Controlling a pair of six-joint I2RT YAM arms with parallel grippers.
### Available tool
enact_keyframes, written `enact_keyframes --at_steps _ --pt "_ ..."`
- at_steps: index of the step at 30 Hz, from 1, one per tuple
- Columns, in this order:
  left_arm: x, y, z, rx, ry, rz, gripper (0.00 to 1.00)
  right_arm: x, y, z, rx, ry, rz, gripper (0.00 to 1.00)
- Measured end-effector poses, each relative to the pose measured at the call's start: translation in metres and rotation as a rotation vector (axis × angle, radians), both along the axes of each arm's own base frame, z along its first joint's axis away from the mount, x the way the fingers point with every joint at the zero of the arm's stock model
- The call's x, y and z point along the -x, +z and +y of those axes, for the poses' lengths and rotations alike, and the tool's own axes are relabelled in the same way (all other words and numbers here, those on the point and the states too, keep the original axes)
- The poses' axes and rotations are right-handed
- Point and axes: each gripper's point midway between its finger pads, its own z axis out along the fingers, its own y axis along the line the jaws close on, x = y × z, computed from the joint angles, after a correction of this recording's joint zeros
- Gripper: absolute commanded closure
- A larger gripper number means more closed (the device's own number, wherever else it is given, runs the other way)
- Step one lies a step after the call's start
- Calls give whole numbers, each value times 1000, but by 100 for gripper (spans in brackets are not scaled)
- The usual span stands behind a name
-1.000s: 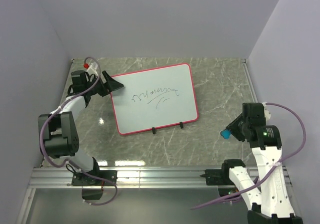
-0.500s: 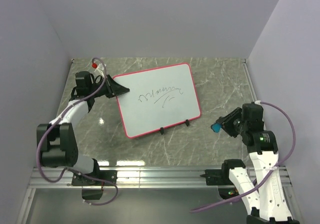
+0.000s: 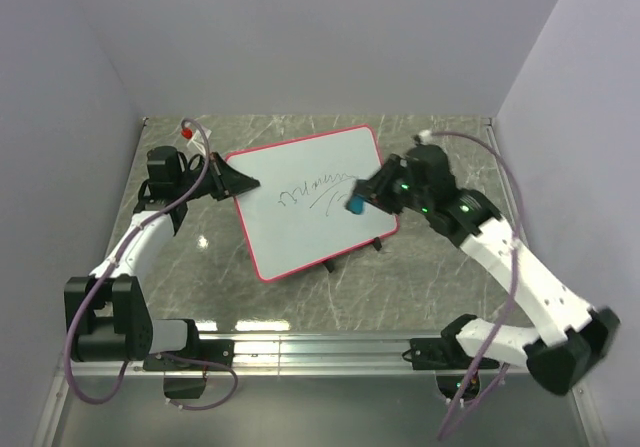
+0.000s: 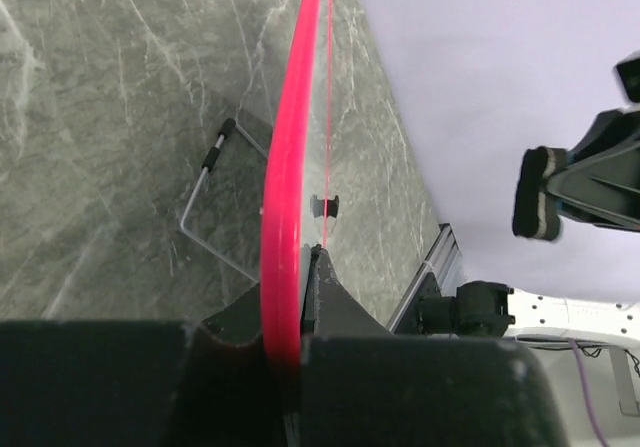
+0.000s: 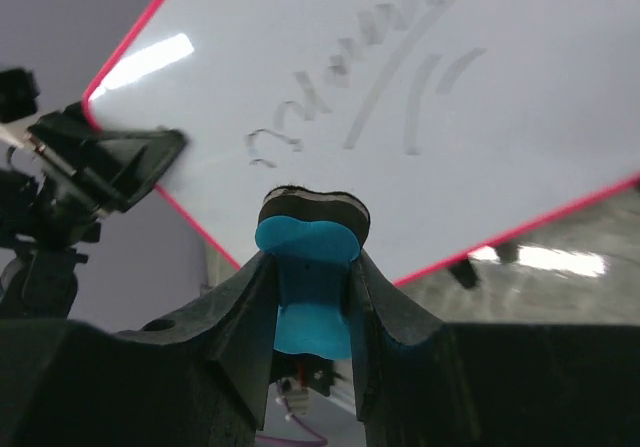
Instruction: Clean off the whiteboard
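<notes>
The whiteboard point(image 3: 300, 227), white with a red-pink frame, stands tilted over the marble table with dark scribbles point(image 3: 318, 188) on it. My left gripper point(image 3: 236, 181) is shut on its left edge. The left wrist view shows the frame point(image 4: 287, 167) edge-on between the jaws of that gripper point(image 4: 288, 292). My right gripper point(image 3: 362, 199) hovers over the board's right part, shut on a blue eraser point(image 3: 355, 207). The eraser's point(image 5: 310, 232) dark felt faces the board point(image 5: 480, 157). In the left wrist view the eraser point(image 4: 535, 194) hangs apart from the board face.
The board's black feet point(image 3: 375, 244) point at the near side, and a wire stand point(image 4: 205, 202) shows behind the board. An aluminium rail point(image 3: 310, 347) runs along the table's near edge. Walls close in the left, back and right sides.
The left gripper has shut on the board's left edge, and the board has shifted right and tilted up. The right arm swung in from the right with the eraser, over the board.
</notes>
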Motion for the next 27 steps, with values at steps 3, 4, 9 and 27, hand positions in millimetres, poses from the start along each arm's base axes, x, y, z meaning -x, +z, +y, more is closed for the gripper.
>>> enact_keyframes --at_steps 3,4,9,27 --pt "2 1 1 -2 7 9 100 -10 20 61 -2 104 -30 100" --pt "3 1 1 -3 9 10 100 -14 29 82 2 135 -44 100" --pt "5 3 1 -6 15 14 100 -32 59 179 2 260 -113 100" --pt "18 13 4 -45 33 23 100 -53 -43 196 265 209 23 100"
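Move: The writing on the steeply propped whiteboard starts about 18 cm to the left of the right hand's held blue eraser, 7 cm ahead and 6 cm lower; its middle is some 10 cm left, 11 cm ahead and also about 6 cm lower. The left fingertips, already pinching the board's left edge, are roughly 25 cm left, 6 cm ahead and 2 cm below. From the left hand, the writing's start lies 7 cm to the right, 1 cm ahead, 4 cm lower. The blue eraser, still gripped in the right hand, is swept fast about 20 cm left across the front of the whiteboard, rising at first, turning some 15 degrees counter-clockwise. It then sinks roughly 10 cm, easing forward and slightly back right with its left side dipping, and its felt meets the board at the writing's left end. The left hand keeps its pinch on the edge, easing back about 2 cm. ##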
